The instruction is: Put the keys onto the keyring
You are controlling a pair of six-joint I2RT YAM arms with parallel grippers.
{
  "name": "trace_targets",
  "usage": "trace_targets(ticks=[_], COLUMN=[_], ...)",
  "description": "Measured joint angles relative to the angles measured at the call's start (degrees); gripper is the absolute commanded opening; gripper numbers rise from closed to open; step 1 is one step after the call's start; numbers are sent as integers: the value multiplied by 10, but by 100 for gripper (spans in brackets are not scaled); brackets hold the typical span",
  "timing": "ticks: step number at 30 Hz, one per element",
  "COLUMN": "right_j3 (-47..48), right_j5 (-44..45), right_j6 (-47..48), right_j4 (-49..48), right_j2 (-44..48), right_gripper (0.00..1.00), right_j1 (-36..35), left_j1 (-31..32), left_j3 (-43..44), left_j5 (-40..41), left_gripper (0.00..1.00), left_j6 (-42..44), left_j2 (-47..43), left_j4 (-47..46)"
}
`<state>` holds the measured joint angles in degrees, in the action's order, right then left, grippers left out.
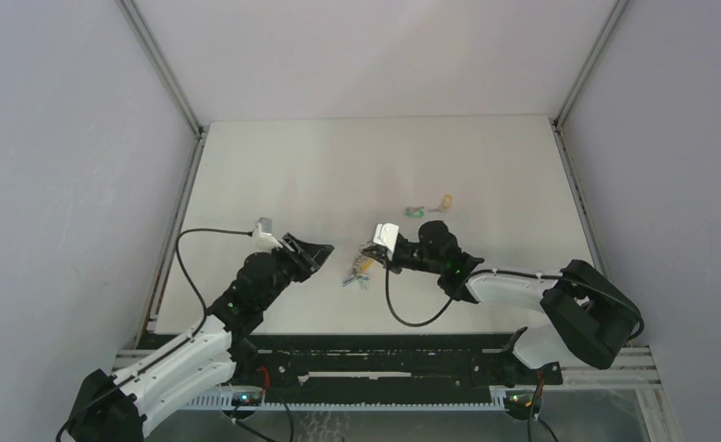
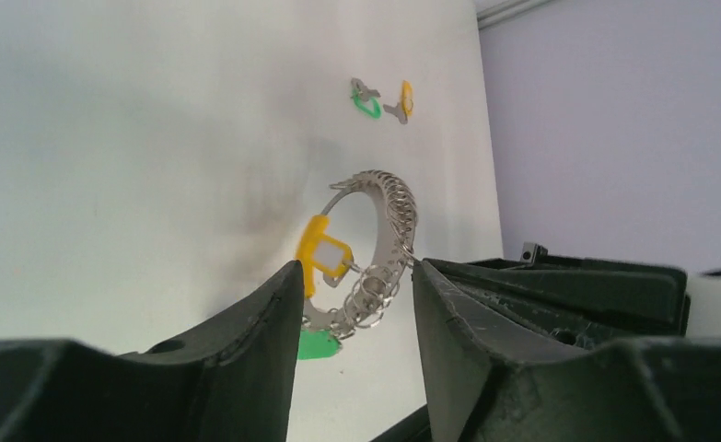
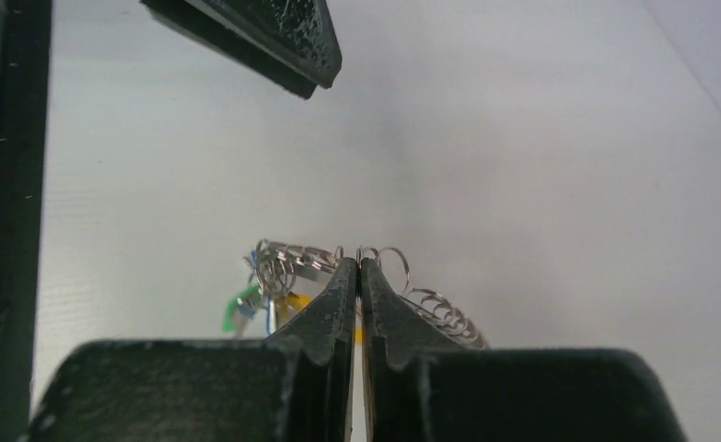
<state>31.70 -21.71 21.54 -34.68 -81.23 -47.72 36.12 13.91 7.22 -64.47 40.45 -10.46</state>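
Observation:
The keyring (image 1: 360,270) hangs above the white table between my two grippers: a silvery loop of small rings with a yellow tag (image 2: 323,257). A green key head (image 2: 318,345) and a blue one hang on it. My right gripper (image 3: 357,261) is shut on the ring's edge, with coils showing on both sides of the fingers (image 3: 324,308). My left gripper (image 2: 356,267) is open just left of the ring, nothing between its fingers. Two loose keys lie farther back, a green one (image 1: 414,211) and an orange-tan one (image 1: 446,201).
Grey walls (image 1: 71,184) enclose the white table (image 1: 338,166) on the left, back and right. A black cable (image 1: 402,318) loops under my right arm, another (image 1: 191,239) beside my left arm. A black rail (image 1: 384,368) runs along the near edge.

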Motion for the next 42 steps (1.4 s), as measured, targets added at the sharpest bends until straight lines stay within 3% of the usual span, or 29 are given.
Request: trace_targets(ticks=[6, 14, 26, 42], right_j3=[0, 15, 68, 75], right_j5=[-150, -285, -350, -380], right_j6=[-26, -27, -5, 12], right_j4=[46, 95, 167, 212], right_j2=[36, 42, 39, 38], right_gripper=[0, 0, 0, 0], right_j1=[64, 104, 118, 125], left_j1=[0, 3, 37, 50], left_j3=[0, 1, -1, -27], left_j5=[-43, -140, -211, -214], left_gripper=[56, 57, 60, 70], left_j6=[144, 259, 396, 479], left_j2=[15, 124, 62, 47], left_j4=[-63, -143, -216, -215])
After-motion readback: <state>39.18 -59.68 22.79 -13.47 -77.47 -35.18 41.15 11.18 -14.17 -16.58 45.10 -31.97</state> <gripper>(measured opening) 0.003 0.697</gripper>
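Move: The keyring, already pinched in the right fingers, has its middle about 7 cm to the right of the left hand, 2 cm back and 3 cm below, with its hanging keys some 4 cm farther back and 3 cm lower. The loose green-tagged key lies roughly 15 cm ahead, 20 cm to the left hand's right and 13 cm down; the yellow-tagged one is 3 cm beyond it and 8 cm farther right. From the right hand, the left fingers stand about 7 cm left and level in reach. The left hand, already half open, swings about 5 cm right and 4 cm back towards the keyring, dipping and then coming up higher than it began, while it turns clockwise and tips up until its fingers point mostly right and nearly level, opening wider around the keyring's approach side. The right hand keeps its pinch on the keyring and draws it about 5 cm back, 3 cm up and slightly right, turning some 25 degrees counter-clockwise to hold it out in front of the left fingers. ##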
